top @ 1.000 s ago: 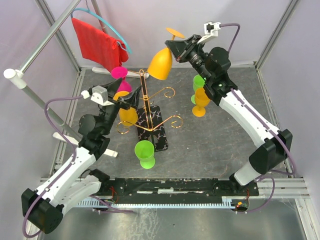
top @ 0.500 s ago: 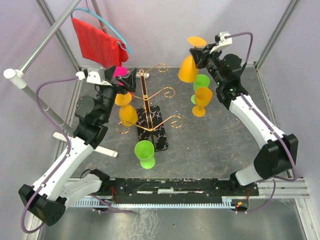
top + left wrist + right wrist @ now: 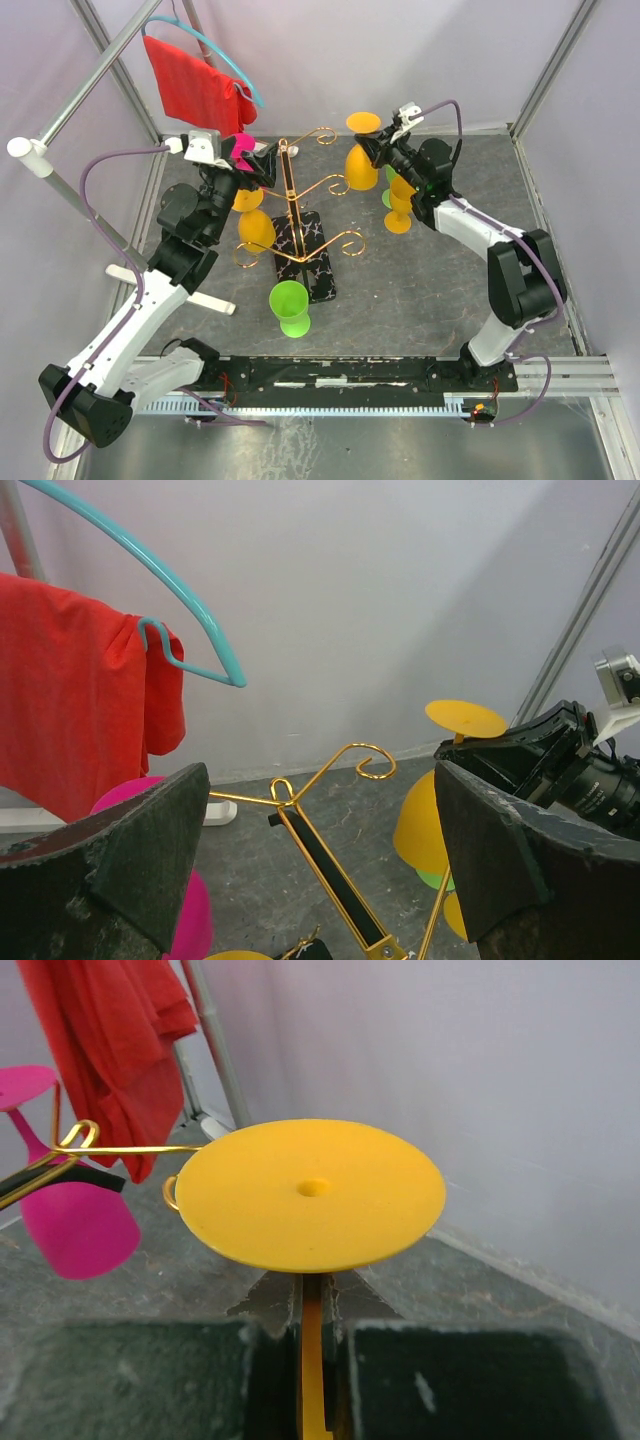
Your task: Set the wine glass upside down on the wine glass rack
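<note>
My right gripper point(image 3: 379, 147) is shut on the stem of a yellow wine glass point(image 3: 360, 168) held upside down, its foot point(image 3: 310, 1195) on top. The glass hangs beside the upper right scroll arm of the wine glass rack point(image 3: 291, 200), a gold wire tree on a black marbled base point(image 3: 318, 272). In the right wrist view the stem point(image 3: 313, 1360) sits between the fingers of that gripper point(image 3: 313, 1332). My left gripper point(image 3: 262, 165) is open at the rack's top, its fingers point(image 3: 140, 860) both to the left of the post point(image 3: 330, 865) without touching it.
A pink glass point(image 3: 240, 148) and a yellow glass point(image 3: 256, 230) hang on the rack's left arms. One green glass point(image 3: 290, 305) stands in front of the base. An orange glass point(image 3: 400, 212) and another green one stand at the right. A red cloth point(image 3: 195, 90) hangs on a teal hanger point(image 3: 150, 590) at back left.
The right arm swung the yellow glass from a tilt to fully inverted and brought it down beside the rack's right arms. The left gripper rose to the rack's top, still open.
</note>
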Controlling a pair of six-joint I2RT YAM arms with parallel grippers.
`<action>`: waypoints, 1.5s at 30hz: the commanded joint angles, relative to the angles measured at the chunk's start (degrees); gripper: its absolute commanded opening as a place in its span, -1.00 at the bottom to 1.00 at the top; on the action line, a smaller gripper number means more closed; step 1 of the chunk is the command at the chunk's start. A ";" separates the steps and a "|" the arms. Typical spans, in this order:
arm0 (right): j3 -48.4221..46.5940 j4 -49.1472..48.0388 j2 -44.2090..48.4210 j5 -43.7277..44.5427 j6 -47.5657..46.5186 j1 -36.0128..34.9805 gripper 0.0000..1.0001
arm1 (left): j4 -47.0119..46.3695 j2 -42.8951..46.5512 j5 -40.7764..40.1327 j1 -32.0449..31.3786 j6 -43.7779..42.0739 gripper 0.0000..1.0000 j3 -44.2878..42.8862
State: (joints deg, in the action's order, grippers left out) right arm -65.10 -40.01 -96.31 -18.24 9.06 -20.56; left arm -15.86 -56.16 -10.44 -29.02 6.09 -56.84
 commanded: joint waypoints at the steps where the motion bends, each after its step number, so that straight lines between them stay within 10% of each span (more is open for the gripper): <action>1: -0.03 -15.23 -1.75 -6.65 -0.21 -0.05 -0.99 | -0.59 1.11 -1.29 -0.17 -2.98 0.98 -1.07; 45: -3.29 -28.52 -17.71 -4.80 -3.62 -7.75 -0.99 | 2.59 0.26 -0.51 -0.21 -3.76 0.98 -1.17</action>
State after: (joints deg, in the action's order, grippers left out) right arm -65.25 -65.21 -112.51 -23.88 5.69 -28.16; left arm -12.29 -55.79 -10.61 -29.02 4.38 -56.84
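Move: From the right hand, which holds the orange wine glass base-up by its stem, the rack's far right hook is about 9 cm left, 3 cm ahead and 3 cm lower. The far end of the rack's top bar is some 17 cm left and 1 cm ahead, and the middle right hook 5 cm left and 10 cm back, both 3 cm lower. A standing orange glass is about 9 cm right, 4 cm back and 20 cm below. For the empty left hand the far right hook is roughly 18 cm ahead, 13 cm right and 16 cm below. Still pinching the stem, the right hand lifts the upside-down glass about a centimetre, then carries it some 9 cm left and lowers it about 5 cm below its starting height, drawing back around 3 cm on the way so that the glass comes in on the near side of the far right hook. With the leftward travel spent, the hand eases nearly 2 cm forward again towards that hook, having swung counter-clockwise about 15 degrees and turned back slightly, its fingers tipped up some 10 degrees. ##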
